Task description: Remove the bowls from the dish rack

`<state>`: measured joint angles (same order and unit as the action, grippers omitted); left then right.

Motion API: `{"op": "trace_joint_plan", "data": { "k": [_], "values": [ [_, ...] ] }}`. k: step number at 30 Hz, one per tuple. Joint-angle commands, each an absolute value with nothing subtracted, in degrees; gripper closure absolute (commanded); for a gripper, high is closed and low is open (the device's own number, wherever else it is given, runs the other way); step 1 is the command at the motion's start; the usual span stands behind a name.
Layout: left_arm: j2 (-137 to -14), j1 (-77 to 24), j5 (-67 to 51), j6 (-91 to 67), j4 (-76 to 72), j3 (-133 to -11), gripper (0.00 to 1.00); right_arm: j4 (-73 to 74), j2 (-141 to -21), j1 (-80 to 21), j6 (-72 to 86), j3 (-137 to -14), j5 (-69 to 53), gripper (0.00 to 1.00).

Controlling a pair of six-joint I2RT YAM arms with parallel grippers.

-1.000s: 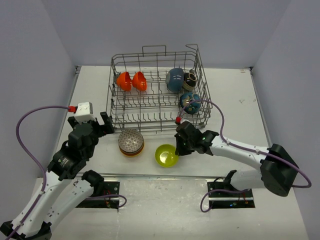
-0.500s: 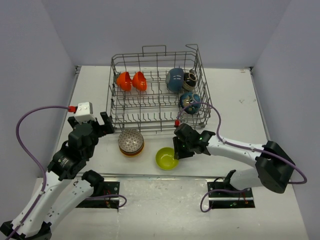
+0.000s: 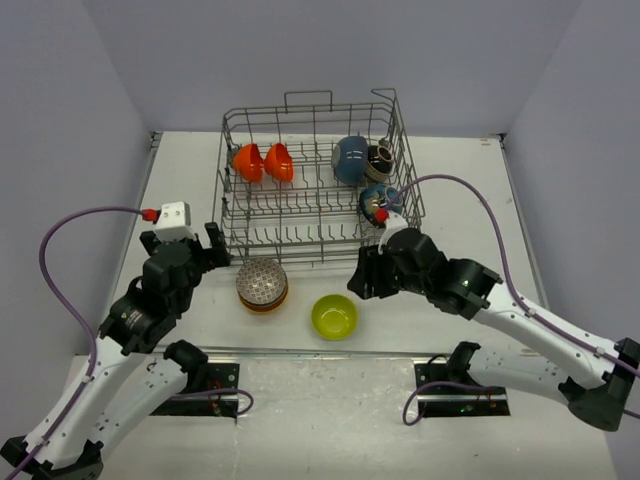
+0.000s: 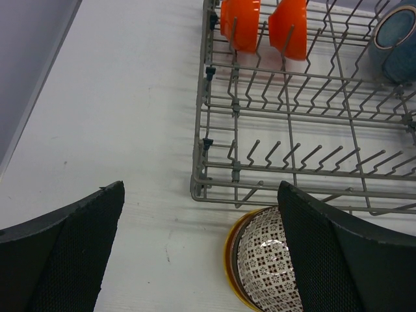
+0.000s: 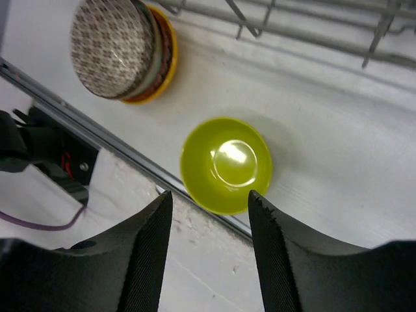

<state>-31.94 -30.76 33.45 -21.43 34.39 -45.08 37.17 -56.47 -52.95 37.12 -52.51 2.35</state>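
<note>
The grey wire dish rack [image 3: 300, 256] stands at the back middle. In it stand two orange bowls [image 3: 262, 162], a blue bowl [image 3: 350, 158], a black-and-cream one [image 3: 380, 160] and a dark teal patterned one [image 3: 379, 204]. In front of it a stack of bowls [image 3: 262, 286] with a patterned one on top rests on the table. The yellow-green bowl [image 3: 334, 316] sits upright near the front edge. My right gripper [image 3: 362, 283] hangs open just right of and above that bowl [image 5: 226, 162], its jaws [image 5: 209, 198] empty. My left gripper [image 3: 182, 243] is wide open left of the stack [image 4: 260, 260].
A metal rail [image 5: 97, 133] runs along the table's front edge, close to the yellow-green bowl. The rack's front corner [image 4: 201, 185] lies just beyond my left gripper [image 4: 201, 188]. Purple cables loop off both arms. Grey walls close in the left, right and back.
My right gripper has opened and let go of the yellow-green bowl, then risen and drawn back toward the rack. The bowl stays on the table. The left arm has barely moved.
</note>
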Motion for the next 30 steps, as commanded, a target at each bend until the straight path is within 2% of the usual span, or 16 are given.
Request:
{"op": "trace_joint_plan", "data": {
  "k": [1,11,14,17,23,30],
  "values": [
    [-32.7,-30.7,33.8,-21.2,33.7,-45.3,0.0,35.7,-56.8,-53.0,31.9,-59.7,5.3,0.48],
    [-36.0,-30.7,33.9,-22.2,35.1,-47.7,0.0,25.4,-79.6,-41.3,25.6,-82.1,-6.8,0.47],
    [-36.7,-30.6,34.5,-22.3,35.0,-47.9,0.0,25.5,-88.0,-40.5,23.9,-92.1,-3.8,0.48],
    [-38.2,-30.7,32.8,-22.2,35.2,-50.6,0.0,27.6,-91.1,-40.2,23.6,-94.0,-2.1,0.48],
    [-56.6,-30.7,31.8,-21.2,41.0,-66.6,0.0,26.1,-81.1,-40.2,25.0,-82.3,4.2,0.47],
    [-82.4,-30.8,33.8,-18.0,40.4,-82.2,0.01,26.0,-58.7,-40.0,27.6,-64.5,12.5,0.47]
  ]
}}
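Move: The right orange bowl stands in the rack's back row, about 34 cm ahead of the left hand, 15 cm to its right and 14 cm lower; the left orange bowl is level with it, 8 cm further left, and the speckled bowl stack sits 13 cm right of this hand, 20 cm down. From the right hand the blue floral bowl is roughly 26 cm ahead, 9 cm right and 10 cm below, the slate-blue bowl 40 cm ahead and 1 cm right at that height, the lime bowl 4 cm left, 1 cm back and 16 cm below. The right hand, empty and half open, leaves the set-down lime bowl, climbing about 11 cm and sweeping forward 18 cm and left towards the rack, then swings back some 6 cm and right 9 cm towards the floral bowl's side, its fingers ending about 20 degrees less steep and turned a little clockwise. The left hand first sinks slightly, then drives forward about 12 cm and right 7 cm towards the orange bowls, jaws wide open and tipping some 15 degrees downward, still short of them. ##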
